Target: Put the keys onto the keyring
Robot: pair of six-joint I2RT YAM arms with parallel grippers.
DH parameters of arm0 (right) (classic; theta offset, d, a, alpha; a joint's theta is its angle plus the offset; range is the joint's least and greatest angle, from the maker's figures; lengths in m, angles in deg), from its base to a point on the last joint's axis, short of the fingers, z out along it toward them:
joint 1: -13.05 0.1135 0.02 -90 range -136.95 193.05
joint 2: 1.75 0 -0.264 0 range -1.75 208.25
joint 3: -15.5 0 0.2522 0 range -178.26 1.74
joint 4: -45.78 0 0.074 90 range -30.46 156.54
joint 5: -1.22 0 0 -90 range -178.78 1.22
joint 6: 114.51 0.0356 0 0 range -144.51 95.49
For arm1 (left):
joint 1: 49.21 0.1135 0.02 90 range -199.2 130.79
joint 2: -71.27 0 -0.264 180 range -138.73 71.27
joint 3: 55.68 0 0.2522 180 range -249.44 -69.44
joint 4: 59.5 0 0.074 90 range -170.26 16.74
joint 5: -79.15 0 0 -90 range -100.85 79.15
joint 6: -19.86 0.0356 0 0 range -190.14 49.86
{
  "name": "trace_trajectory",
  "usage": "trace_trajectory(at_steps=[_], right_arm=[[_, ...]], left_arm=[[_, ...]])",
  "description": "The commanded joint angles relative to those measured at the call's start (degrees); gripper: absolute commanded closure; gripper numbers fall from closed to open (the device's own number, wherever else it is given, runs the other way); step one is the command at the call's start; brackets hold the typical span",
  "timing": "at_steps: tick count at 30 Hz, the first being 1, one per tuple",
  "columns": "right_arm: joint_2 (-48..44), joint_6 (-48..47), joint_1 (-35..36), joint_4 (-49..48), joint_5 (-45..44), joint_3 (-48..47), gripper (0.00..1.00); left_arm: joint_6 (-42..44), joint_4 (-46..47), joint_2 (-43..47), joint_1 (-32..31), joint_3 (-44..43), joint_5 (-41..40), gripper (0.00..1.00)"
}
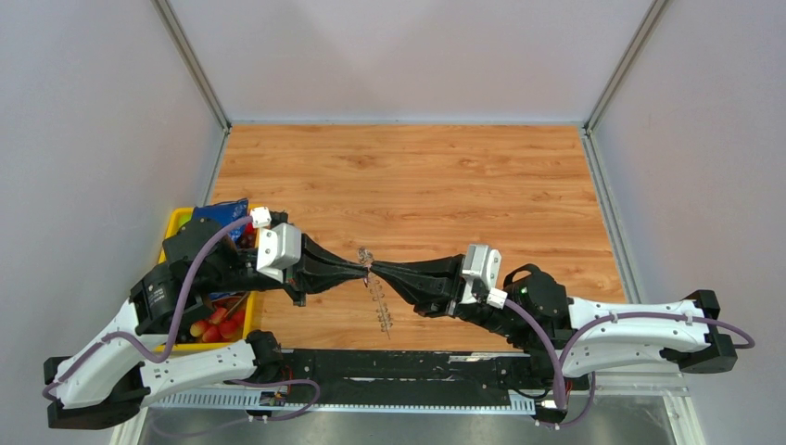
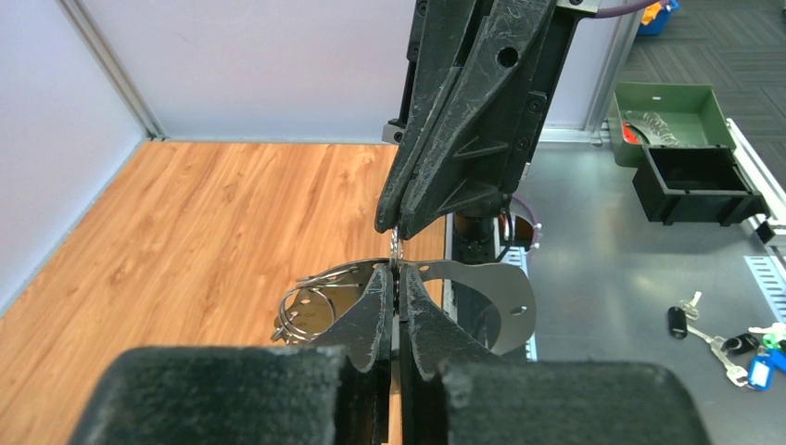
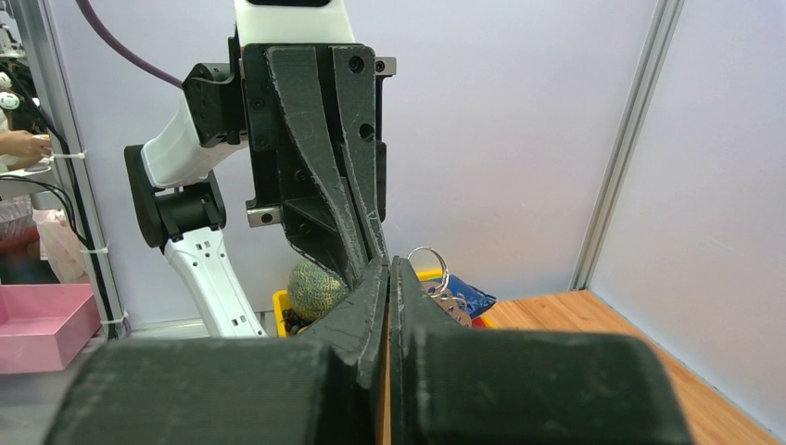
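Note:
The keyring (image 1: 381,311) is a thin silver metal piece with small holes and wire loops on it, stretched between both fingertips over the wood table. In the left wrist view its curved band (image 2: 491,287) spreads to either side of my left gripper (image 2: 399,273), which is shut on its rim. My right gripper (image 2: 397,230) comes in tip to tip and is shut on a small loop of it. The right wrist view shows a loop (image 3: 429,260) just right of the shut right gripper (image 3: 388,264). Black-headed keys (image 2: 684,321) lie on the grey bench beyond the table.
A yellow bin (image 1: 176,222) with fruit and a blue packet (image 1: 222,211) stands at the table's left edge, under the left arm. A green tray (image 2: 672,111) and a black box (image 2: 695,181) sit on the grey bench. White walls enclose the table.

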Motion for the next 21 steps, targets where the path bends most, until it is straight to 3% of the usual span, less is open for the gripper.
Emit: trace_trajectory(at_steps=[1,6,11,21], right_arm=[[-0.67,-0.23,0.38,-2.66,0.44,-2.76,1.0],[-1.68,0.15,0.48,3.49,-0.44,-4.16,1.0],[-3.23,0.56,0.34,16.58,-0.67,-8.22,0.79],[-6.16,1.88,0.43,43.66,0.6,-15.07,0.54]], left_arm=[[-0.08,1.32,-1.13,-0.23,-0.63,2.44,1.0],[0.34,-0.79,-1.18,-0.19,-1.67,1.85,1.0],[0.99,-5.2,-2.38,-0.18,-4.29,0.83,1.0],[2.97,-17.67,-8.0,-0.13,-9.74,4.36,1.0]])
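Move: Right at the right hand's shut fingertips is the small ring it still pinches, about 1 cm to its left and 1 cm below the hand point. From this hand the metal plate's middle is some 6 cm down, roughly 2 cm back and level sideways, and its far wire loops about 3 cm ahead, 1 cm left and 3 cm down. For the left hand, also shut on it, the small ring lies about 1 cm right and 1 cm up. Opening its fingers to not quite half, the right hand lets go of the small ring and backs off to the right by about 3 cm, its fingertips tipping down some 15 degrees. The left hand keeps its pinch on the ring and sinks about 3 cm, its fingers dipping roughly 10 degrees. ##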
